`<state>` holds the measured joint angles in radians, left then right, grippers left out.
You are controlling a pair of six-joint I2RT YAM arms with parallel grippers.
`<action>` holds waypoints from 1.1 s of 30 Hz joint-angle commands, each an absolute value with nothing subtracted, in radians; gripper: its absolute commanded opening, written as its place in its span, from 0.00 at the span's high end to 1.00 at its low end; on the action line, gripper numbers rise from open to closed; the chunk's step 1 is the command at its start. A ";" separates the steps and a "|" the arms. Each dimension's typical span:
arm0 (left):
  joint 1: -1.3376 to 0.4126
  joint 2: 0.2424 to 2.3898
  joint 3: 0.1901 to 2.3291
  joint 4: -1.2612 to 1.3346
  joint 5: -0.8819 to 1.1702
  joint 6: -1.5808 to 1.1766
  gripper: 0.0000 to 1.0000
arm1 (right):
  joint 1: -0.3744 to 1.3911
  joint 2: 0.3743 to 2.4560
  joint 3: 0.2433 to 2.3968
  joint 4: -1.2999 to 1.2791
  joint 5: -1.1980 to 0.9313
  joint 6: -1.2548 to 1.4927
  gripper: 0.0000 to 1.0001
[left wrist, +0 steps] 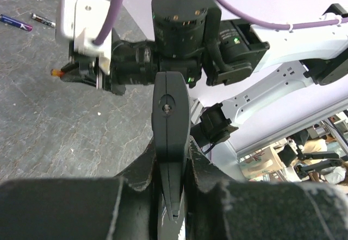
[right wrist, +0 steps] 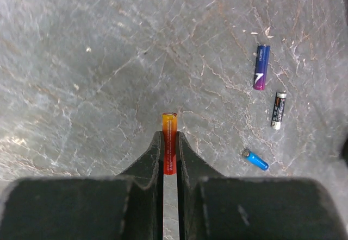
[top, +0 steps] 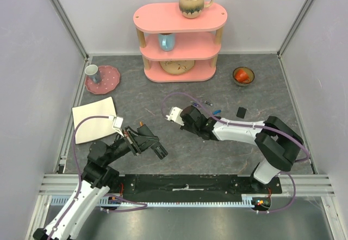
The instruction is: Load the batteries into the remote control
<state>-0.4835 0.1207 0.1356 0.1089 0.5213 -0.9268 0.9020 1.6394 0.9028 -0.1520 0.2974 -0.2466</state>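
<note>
My left gripper is shut on the remote control, a slim black bar that sticks out past its fingers. From above, that gripper is left of centre and the remote control points toward the near right. My right gripper is shut on a red-orange battery, whose end pokes beyond the fingertips. That gripper hangs over mid-table. Three other batteries lie on the grey mat: purple, dark grey and blue.
A pink shelf with mugs stands at the back. A red plate with a cup is back left, and a bowl is back right. A white sheet lies at the left. A small black square piece lies beside the batteries.
</note>
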 commanded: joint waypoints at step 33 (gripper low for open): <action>-0.480 -0.018 0.074 0.127 0.535 -0.979 0.98 | 0.914 1.689 0.902 -0.029 0.057 -0.477 0.20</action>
<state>-0.4835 0.0097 0.0731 0.1062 0.5293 -0.9638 0.9154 1.7176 0.8864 -0.0086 0.0479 -0.5179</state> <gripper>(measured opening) 0.187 0.587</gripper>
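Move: The right hand already holds the red battery; the table spot it is taken to lies about 5 cm left, 1 cm back and 3 cm below. Some 4 cm below the hand, the purple battery lies about 11 cm ahead and 1 cm right, the black one 11 cm ahead and 6 cm right, the blue one 7 cm ahead and 10 cm right. From the left hand, that spot is roughly 13 cm ahead, 11 cm right and 19 cm below. Right hand takes the red battery about 5 cm left and down onto the table, turning counter-clockwise, and opens. ##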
